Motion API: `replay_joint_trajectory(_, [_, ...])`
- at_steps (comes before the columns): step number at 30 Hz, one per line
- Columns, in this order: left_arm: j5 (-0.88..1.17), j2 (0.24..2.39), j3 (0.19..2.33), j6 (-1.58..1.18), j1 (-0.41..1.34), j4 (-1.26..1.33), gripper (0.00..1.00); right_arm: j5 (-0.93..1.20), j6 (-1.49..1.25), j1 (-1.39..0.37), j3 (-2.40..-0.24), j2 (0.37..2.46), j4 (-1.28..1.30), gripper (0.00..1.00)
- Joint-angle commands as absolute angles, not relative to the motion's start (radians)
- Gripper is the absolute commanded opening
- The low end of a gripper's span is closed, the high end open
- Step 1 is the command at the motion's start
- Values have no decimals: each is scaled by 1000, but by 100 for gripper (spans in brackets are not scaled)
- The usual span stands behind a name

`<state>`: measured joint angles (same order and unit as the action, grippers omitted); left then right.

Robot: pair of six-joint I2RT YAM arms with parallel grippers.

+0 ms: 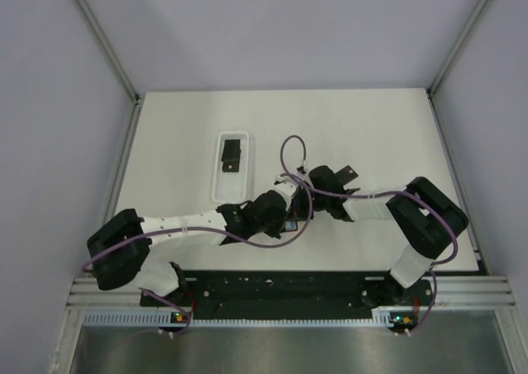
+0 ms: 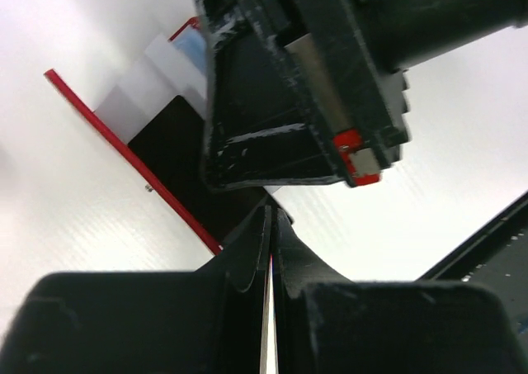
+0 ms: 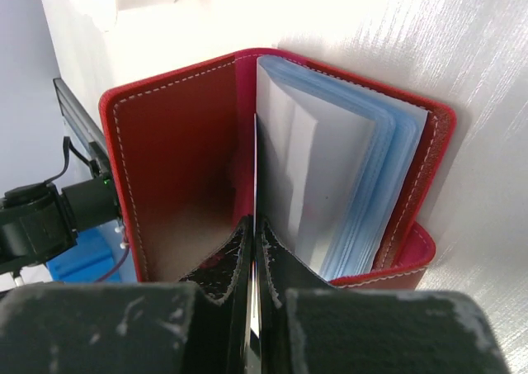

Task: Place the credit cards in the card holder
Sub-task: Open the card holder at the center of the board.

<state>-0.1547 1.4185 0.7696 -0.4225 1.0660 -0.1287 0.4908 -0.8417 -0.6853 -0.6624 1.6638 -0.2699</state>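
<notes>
The red card holder (image 3: 177, 159) lies open on the table, its pale blue sleeves (image 3: 363, 184) fanned to the right. My right gripper (image 3: 254, 227) is shut on a thin black credit card (image 3: 256, 168), seen edge-on and standing between the red cover and the sleeves. My left gripper (image 2: 272, 217) is shut on the thin red edge of the card holder (image 2: 124, 147). From above, the two grippers (image 1: 285, 215) (image 1: 312, 194) meet at the table's middle and hide the holder. Another black credit card (image 1: 232, 155) lies in the white tray (image 1: 233, 191).
The right gripper's fingers (image 2: 272, 143) hang close to the left gripper's tips. Purple cables (image 1: 290, 155) loop over both wrists. Grey walls close in the table (image 1: 388, 134) on three sides. A black rail (image 1: 280, 287) runs along the near edge.
</notes>
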Motion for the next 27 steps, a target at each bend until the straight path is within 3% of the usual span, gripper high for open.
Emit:
replay_joint_trajectory(1, [-277,1398,805,-399,1068,-186,0,483,-831,-692,-692,1666,-290,0])
replay_joint_trajectory(16, [-518,1324,715,-613,1063,-252,0,466,-807,-683,-683,1629,-242,0])
replay_joint_trajectory(27, [-486,1483,710,-666,1042,-126,0,477,-795,-681,-681,1563,-196,0])
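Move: The left hand's closed fingers are near the base-side end of the card holder, with the half-raised cover's middle about 5 cm ahead, 5 cm to the left and 2 cm below. The pockets' middle lies some 4 cm ahead, level sideways and 4 cm below; the white tray is roughly 14 cm ahead and 14 cm left. From the right hand, the cover is about 2 cm ahead and 4 cm left, at about the same height. Sweeping left about 6 cm and forward some 3 cm, the left hand takes its shut fingertips onto the inner face of the red cover, turns some 20 degrees counter-clockwise, then sinks nearly 3 cm late on to press the cover down beside the spine. The right hand stays almost in place over the pockets, still pinching the black card. ##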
